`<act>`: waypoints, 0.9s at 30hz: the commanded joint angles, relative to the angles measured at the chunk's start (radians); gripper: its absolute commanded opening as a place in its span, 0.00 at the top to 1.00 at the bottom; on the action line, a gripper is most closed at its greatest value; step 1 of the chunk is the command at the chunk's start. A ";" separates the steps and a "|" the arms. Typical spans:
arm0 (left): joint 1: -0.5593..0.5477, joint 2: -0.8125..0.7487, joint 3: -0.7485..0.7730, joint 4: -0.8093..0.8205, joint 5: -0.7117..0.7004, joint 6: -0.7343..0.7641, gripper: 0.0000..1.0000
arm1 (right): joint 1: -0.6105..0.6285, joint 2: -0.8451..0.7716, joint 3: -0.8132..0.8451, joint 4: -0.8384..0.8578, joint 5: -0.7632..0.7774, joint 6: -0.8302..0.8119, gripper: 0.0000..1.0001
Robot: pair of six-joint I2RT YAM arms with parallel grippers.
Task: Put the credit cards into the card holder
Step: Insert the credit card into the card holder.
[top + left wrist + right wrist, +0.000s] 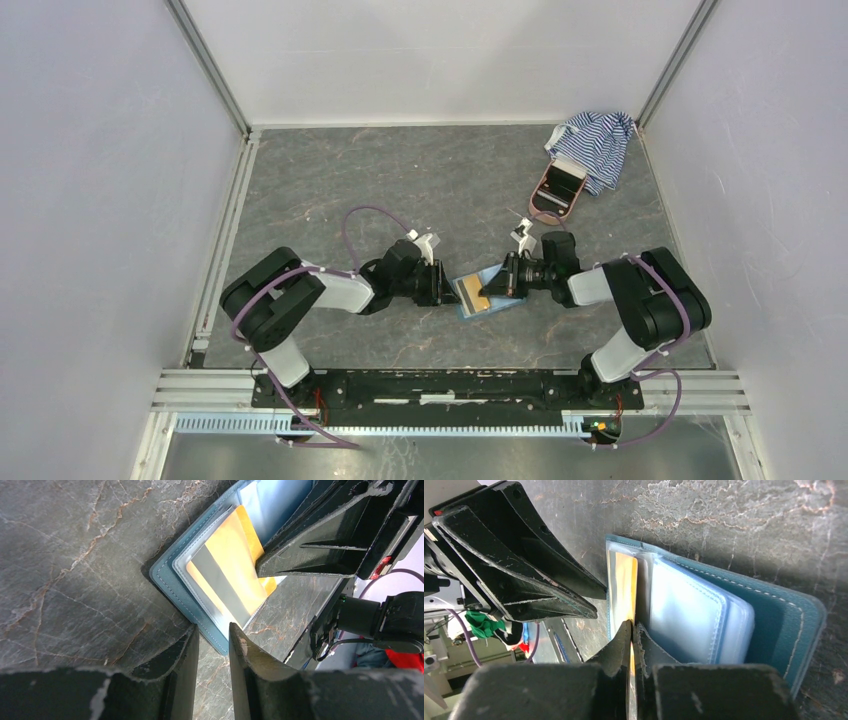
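The teal card holder lies open on the stone table between both arms, its clear sleeves facing up. A tan-gold credit card with a grey stripe sits partly inside a sleeve near the fold. My right gripper is shut on that card's outer edge, seen as a thin orange line between the fingers. My left gripper stands open at the card holder's near corner, and the teal edge reaches between its fingertips. In the top view the two grippers face each other across the holder.
A pink oval case lies at the back right, with a blue-white striped cloth bunched in the corner behind it. White walls close the table on three sides. The arm bases and a metal rail line the near edge.
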 commanded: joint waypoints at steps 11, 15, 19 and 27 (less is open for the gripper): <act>-0.020 -0.027 -0.017 0.004 -0.034 -0.028 0.64 | 0.035 -0.032 0.104 -0.191 0.051 -0.217 0.79; -0.018 -0.049 -0.024 -0.012 -0.042 -0.021 0.64 | 0.035 -0.059 0.112 -0.221 0.073 -0.254 0.75; -0.018 -0.068 -0.029 -0.032 -0.054 -0.015 0.64 | 0.035 -0.094 0.125 -0.259 0.103 -0.297 0.71; -0.017 -0.109 -0.036 -0.063 -0.070 -0.004 0.64 | 0.035 -0.145 0.133 -0.290 0.144 -0.344 0.68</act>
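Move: At the right hand's nearly shut tips is the raised right-hand edge of the orange credit card; the card's middle lies about 3 cm to the hand's left, level fore and aft and a centimetre below. The open card holder's middle lies 1 cm right of the hand, with the blue sleeves some 5 cm right and 1 cm ahead, both a centimetre lower. From the left hand, the card is about 5 cm right and 1 cm lower. Opening from nearly shut to about a third, the right fingers come off the orange card's edge as the wrist rolls some 15 degrees and the tips point slightly more steeply down. That hand shifts forward about 1 cm and nearly as much to its right, rising slightly late on. The left hand, at the holder's left edge, waits, then eases about 1 cm left and slightly back, fingers part-open. ##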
